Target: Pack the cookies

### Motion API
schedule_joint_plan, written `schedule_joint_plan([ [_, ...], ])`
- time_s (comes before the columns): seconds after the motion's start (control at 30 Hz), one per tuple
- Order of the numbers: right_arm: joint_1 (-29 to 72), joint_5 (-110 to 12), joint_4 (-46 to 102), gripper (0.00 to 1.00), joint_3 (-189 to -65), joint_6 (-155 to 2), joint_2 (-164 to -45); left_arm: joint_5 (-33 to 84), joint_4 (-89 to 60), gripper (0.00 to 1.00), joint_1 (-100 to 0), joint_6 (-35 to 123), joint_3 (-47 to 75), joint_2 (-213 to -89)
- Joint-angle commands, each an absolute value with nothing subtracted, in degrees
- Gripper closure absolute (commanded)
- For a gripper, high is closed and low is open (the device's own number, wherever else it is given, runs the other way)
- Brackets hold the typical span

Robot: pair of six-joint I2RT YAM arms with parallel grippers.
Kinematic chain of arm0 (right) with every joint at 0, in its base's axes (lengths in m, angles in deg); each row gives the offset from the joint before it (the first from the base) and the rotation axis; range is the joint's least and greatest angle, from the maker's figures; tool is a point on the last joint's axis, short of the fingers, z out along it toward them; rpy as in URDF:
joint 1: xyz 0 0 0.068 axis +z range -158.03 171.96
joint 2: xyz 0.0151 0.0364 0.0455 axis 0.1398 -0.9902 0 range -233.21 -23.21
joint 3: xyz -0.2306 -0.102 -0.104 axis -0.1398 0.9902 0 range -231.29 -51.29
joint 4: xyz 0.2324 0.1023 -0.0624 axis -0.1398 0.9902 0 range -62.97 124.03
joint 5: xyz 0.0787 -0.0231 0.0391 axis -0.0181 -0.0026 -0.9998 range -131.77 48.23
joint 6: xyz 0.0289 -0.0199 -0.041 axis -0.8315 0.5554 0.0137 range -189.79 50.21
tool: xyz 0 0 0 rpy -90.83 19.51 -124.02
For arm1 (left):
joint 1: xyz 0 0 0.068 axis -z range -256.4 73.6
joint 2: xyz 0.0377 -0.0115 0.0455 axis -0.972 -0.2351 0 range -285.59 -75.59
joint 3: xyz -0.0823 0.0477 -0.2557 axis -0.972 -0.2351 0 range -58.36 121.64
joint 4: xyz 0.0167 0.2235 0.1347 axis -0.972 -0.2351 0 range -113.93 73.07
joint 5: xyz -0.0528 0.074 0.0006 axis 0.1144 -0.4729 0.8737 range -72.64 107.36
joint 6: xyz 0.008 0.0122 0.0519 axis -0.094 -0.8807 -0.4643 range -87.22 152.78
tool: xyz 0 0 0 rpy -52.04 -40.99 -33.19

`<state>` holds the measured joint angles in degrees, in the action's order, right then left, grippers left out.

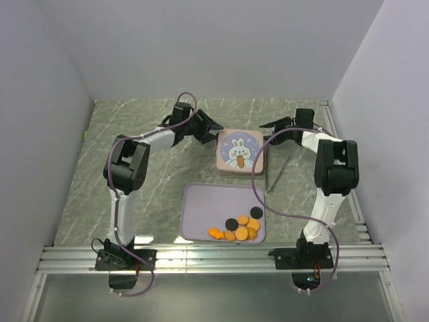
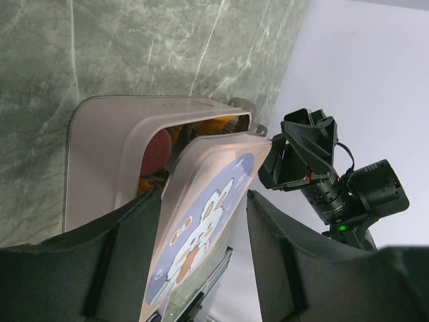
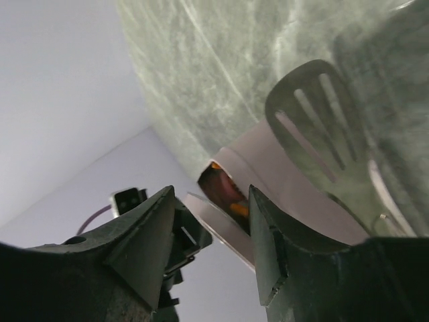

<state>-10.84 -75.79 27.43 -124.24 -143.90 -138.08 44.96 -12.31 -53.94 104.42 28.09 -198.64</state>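
Note:
A square pink tin (image 2: 100,147) stands mid-table, and its bunny-printed lid (image 1: 240,151) lies tilted and ajar on it. Pink and orange cookies (image 2: 157,149) show through the gap, and the right wrist view shows these cookies (image 3: 228,191) from the other side. More orange and black cookies (image 1: 241,228) lie in the lavender tray (image 1: 201,208). My left gripper (image 1: 213,127) is at the tin's far-left corner. It (image 2: 203,194) is open, and the lid (image 2: 214,181) leans between its fingers with a gap to the right finger. My right gripper (image 1: 268,125) is at the far-right corner. It (image 3: 212,191) is open around the lid's edge without touching it.
A pair of slotted tongs (image 1: 276,168) lies on the table just right of the tin, and its blade (image 3: 315,107) is close to my right gripper. The tray sits in front of the tin. White walls enclose the table on three sides.

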Motion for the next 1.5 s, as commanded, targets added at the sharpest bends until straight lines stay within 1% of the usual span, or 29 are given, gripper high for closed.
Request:
schedule_joint_plan([
  [0.0,-12.16,-74.55,35.11,0.44,-127.57,-138.44,-138.70,45.93,-12.27,0.40,-53.46,103.98,30.76,-197.50],
  [0.27,-12.25,-75.44,38.45,0.44,-133.90,-137.03,-143.35,45.75,-12.54,0.41,-53.46,103.62,30.67,-197.76],
  [0.33,-12.17,-75.17,39.50,0.43,-137.23,-136.50,-144.93,45.66,-12.27,0.41,-53.37,103.71,30.41,-197.94],
  [0.47,-12.43,-73.24,46.07,0.43,-145.14,-133.17,-146.43,45.84,-12.18,0.41,-53.46,103.98,30.32,-198.20],
  [0.5,-12.43,-72.02,47.14,0.43,-147.85,-130.90,-146.17,45.75,-12.27,0.41,-53.46,103.98,30.58,-198.29],
  [0.6,-12.43,-69.03,51.80,0.43,-150.95,-126.41,-144.07,45.75,-12.62,0.41,-53.46,103.63,31.37,-198.81],
  [0.73,-11.91,-67.09,57.16,0.43,-151.66,-120.08,-139.51,45.75,-12.89,0.41,-53.90,103.54,31.72,-199.08],
  [0.8,-10.59,-65.69,63.04,0.43,-152.53,-114.13,-137.83,45.84,-12.63,0.41,-54.34,103.62,31.46,-199.17],
  [0.87,-8.84,-64.54,66.73,0.44,-151.14,-110.59,-133.88,45.84,-12.71,0.41,-54.95,103.62,31.28,-199.17],
  [0.93,-7.86,-63.49,68.24,0.45,-146.67,-105.75,-128.37,46.01,-12.54,0.41,-55.22,103.71,31.11,-199.43],
  [1.0,-3.92,-61.12,69.91,0.46,-141.41,-101.98,-124.22,46.10,-12.71,0.41,-55.74,103.45,31.11,-199.61],
  [1.03,-2.95,-60.67,70.26,0.47,-139.81,-101.09,-120.63,46.01,-12.71,0.41,-55.83,103.19,31.11,-199.61],
  [1.13,0.74,-60.14,71.67,0.50,-134.09,-98.36,-115.17,46.10,-13.15,0.41,-56.36,102.75,31.55,-200.05],
  [1.27,4.09,-61.98,71.68,0.57,-126.02,-96.34,-111.72,46.27,-13.50,0.41,-56.80,101.96,31.81,-199.78],
  [1.3,4.62,-61.99,71.59,0.60,-125.04,-96.33,-111.28,46.36,-13.50,0.41,-56.97,101.87,31.81,-199.78],
  [1.37,6.02,-61.99,71.15,0.63,-122.50,-95.98,-111.10,46.54,-13.42,0.41,-57.24,101.78,31.64,-199.43],
  [1.4,6.46,-61.64,71.06,0.66,-121.87,-95.81,-111.19,46.63,-13.41,0.41,-57.33,101.69,31.55,-199.17],
  [1.47,8.22,-60.59,71.06,0.67,-120.55,-94.93,-111.28,46.72,-13.77,0.41,-57.77,101.25,31.46,-198.65],
])
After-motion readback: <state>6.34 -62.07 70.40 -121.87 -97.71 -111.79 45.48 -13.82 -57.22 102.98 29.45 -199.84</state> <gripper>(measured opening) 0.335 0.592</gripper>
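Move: The lid, sitting crooked on the box, has its middle about 8 cm back and 10 cm left of my right hand, a couple of centimetres lower; its far right corner is at those fingertips. The tongs lie on the table, their middle some 11 cm back and 2 cm left of my right hand; the tray is about 31 cm back and 16 cm left. From my left hand, the lid's middle is about 7 cm back, 8 cm right, slightly below. My right hand dips slightly at the lid's far right corner, slides about 5 cm forward off it, then rises and swings back over 20 cm to come down above the lid's near right corner, turning counter-clockwise some 40 degrees, fingers tipping downward and partly closing. My left hand holds still by the far left corner, then late on draws about 3 cm left and a little forward, away from the box. ##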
